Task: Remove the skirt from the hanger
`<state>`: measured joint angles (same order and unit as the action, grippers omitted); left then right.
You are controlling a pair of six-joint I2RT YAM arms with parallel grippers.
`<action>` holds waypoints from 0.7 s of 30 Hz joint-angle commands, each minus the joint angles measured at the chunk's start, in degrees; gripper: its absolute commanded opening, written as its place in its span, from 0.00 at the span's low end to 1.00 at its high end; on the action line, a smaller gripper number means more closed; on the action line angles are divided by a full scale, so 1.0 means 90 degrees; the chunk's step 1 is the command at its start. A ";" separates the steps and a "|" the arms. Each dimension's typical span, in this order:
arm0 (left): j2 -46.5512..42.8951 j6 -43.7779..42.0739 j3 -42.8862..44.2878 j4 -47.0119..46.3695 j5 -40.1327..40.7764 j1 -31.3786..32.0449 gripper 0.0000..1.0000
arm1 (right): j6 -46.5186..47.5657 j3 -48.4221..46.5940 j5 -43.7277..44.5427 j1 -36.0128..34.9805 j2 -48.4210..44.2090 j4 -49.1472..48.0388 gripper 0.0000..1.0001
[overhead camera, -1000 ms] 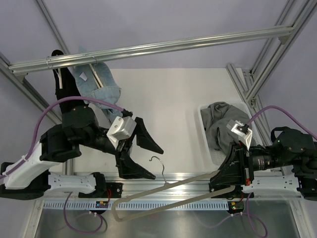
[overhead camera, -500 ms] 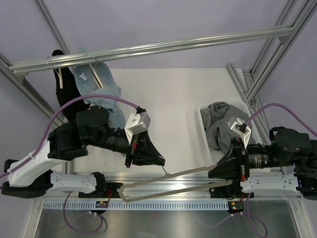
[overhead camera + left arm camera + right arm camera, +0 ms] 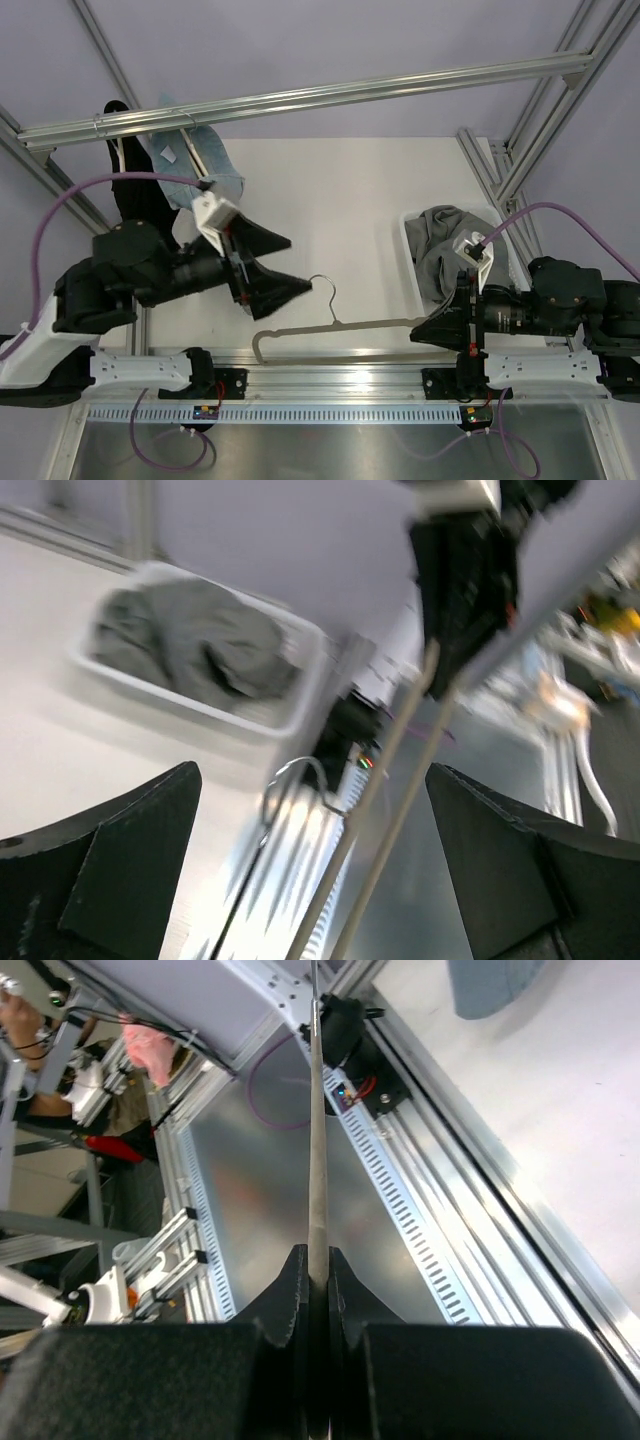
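The grey skirt (image 3: pixel 445 245) lies crumpled in the white bin (image 3: pixel 412 262) at the right, off the hanger; the left wrist view shows the skirt (image 3: pixel 190 645) too. The bare grey-taupe hanger (image 3: pixel 345 328) hangs level over the table's near edge, its wire hook (image 3: pixel 322 287) pointing away. My right gripper (image 3: pixel 428 330) is shut on the hanger's right end, and the right wrist view shows its jaws (image 3: pixel 318 1260) pinching the thin bar (image 3: pixel 318 1140). My left gripper (image 3: pixel 288 262) stands open just left of the hook, holding nothing. The hanger's bars (image 3: pixel 395 770) run between its fingers' view.
Light blue jeans (image 3: pixel 205 165) and a black garment (image 3: pixel 130 190) hang from the rail (image 3: pixel 330 95) at the back left. Aluminium frame posts (image 3: pixel 500 180) stand beside the bin. The slotted cable duct (image 3: pixel 330 412) runs along the near edge.
The left gripper shut near the hook, then opened wide and drew back to the left. The hanger swung up over the table edge and now lies flatter, still in the right gripper.
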<state>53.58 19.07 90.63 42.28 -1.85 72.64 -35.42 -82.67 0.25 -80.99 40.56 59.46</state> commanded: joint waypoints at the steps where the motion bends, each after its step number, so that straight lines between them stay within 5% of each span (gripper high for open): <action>1: -0.0426 0.0555 0.0397 -0.0275 0.3127 0.0005 0.99 | 0.0000 -0.0267 0.0752 -0.0015 0.0210 0.0131 0.00; 11: -0.0572 0.1581 0.0566 0.0409 0.6034 -0.0005 0.99 | 0.0486 -0.2092 0.3717 -0.0005 0.1528 0.1421 0.00; 17: -0.0895 0.1796 -0.0342 0.0155 0.6143 0.0005 0.99 | 0.2503 -0.2270 0.5662 0.0005 0.2222 -0.0402 0.00; 21: -0.0973 0.2148 -0.0655 0.0321 0.6162 -0.0005 0.99 | 0.3640 -0.2395 0.5686 0.0384 0.2728 -0.2160 0.00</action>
<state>45.71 34.57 86.39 45.58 49.95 72.60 -14.94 -102.00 44.38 -79.72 62.02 56.58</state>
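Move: The right hand grips the bare hanger by one end; the rail it is taken to crosses ahead, its middle about 38 cm ahead, 20 cm left and 14 cm above. The basket with the grey skirt sits roughly 30 cm ahead of this hand, 20 cm right and 35 cm below. From the empty left hand, the rail's middle is some 32 cm ahead, 4 cm right and 7 cm above; the hanging jeans are about 28 cm ahead, 20 cm left and 10 cm below. Forward about 15 cm, dipping slightly before climbing some 6 cm, the right hand carries the hanger towards the rail in an unchanged grip, turning clockwise nearly 40 degrees and tilting the hook end up. The left hand, still wide open and empty, clears out forward and left towards the jeans, rising then sinking back, and turns counter-clockwise about 50 degrees. ##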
